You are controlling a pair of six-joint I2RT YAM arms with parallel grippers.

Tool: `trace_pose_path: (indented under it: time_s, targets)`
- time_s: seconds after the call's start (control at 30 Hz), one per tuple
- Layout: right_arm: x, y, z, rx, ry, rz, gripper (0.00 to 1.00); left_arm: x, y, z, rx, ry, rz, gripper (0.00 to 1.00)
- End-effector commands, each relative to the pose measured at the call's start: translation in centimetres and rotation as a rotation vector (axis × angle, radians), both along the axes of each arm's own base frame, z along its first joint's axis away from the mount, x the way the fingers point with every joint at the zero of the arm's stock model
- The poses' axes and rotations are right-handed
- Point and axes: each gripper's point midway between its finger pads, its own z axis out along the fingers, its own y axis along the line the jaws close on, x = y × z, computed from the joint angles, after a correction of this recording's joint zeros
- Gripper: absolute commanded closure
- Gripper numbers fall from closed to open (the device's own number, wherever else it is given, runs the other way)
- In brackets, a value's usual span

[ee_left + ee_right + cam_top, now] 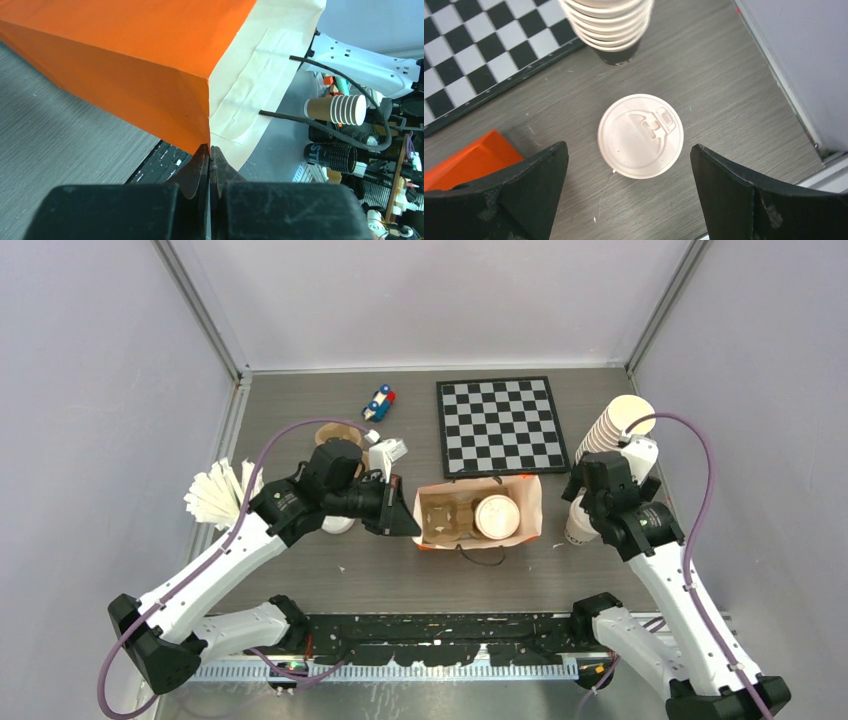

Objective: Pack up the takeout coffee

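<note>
A takeout coffee [640,135], a white cup with a sip lid, stands on the table right of the orange paper bag [528,502]. My right gripper [628,150] hovers open directly above it, one finger on each side and neither touching. From above, that cup [578,530] is partly hidden by the right gripper [590,502]. My left gripper [210,148] is shut on the left rim of the orange bag [125,60], holding its mouth open. A second white-topped cup [497,517] sits in a cardboard carrier [447,518] inside the bag.
A tall stack of lidless cups [615,425] leans just behind the right gripper, beside a checkerboard [497,425]. A toy car [378,403] lies at the back. Fanned white items [215,495] lie left of the left arm. The side wall is close on the right.
</note>
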Motion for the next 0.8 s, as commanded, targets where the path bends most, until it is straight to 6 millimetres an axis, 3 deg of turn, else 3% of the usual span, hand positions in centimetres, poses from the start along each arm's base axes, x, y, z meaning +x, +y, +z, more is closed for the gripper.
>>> trace_pose_path:
  time_s: [0.0,0.13,0.3,0.57,0.77]
  targets:
    - [1.7,-0.7,-0.2,0.117,-0.120,-0.089,0.04,-0.9,-0.3,2.6,-0.086,-0.039,-0.053,1.00]
    - [2.0,-0.7,-0.2,0.115,-0.188,-0.045,0.05,-1.3,-0.2,2.5,-0.099,-0.034,-0.059,1.00]
    - [0.9,-1.1,-1.8,0.093,-0.179,-0.024,0.05,-1.8,0.1,2.4,-0.114,-0.034,-0.055,1.00]
    - [-0.4,-2.2,-4.0,0.113,-0.121,-0.156,0.04,-2.2,0.7,2.3,-0.100,-0.043,-0.054,1.00]
    - [0.1,-2.2,-4.8,0.112,-0.110,-0.170,0.05,-2.3,0.7,2.0,-0.095,-0.033,-0.058,1.00]
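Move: The lidded cup stands almost below the open right hand, about 3 cm ahead, 1 cm right and 13 cm down to its middle. The cup stack is some 15 cm ahead and 4 cm right of that hand; the orange bag lies about 21 cm left and 3 cm back. The left hand still pinches the bag's rim corner, with the bag's middle some 12 cm right and 5 cm ahead of it. Right hand sinks about 5 cm towards the lidded cup, fingers open; left draws the pinched bag corner back 2 cm. ##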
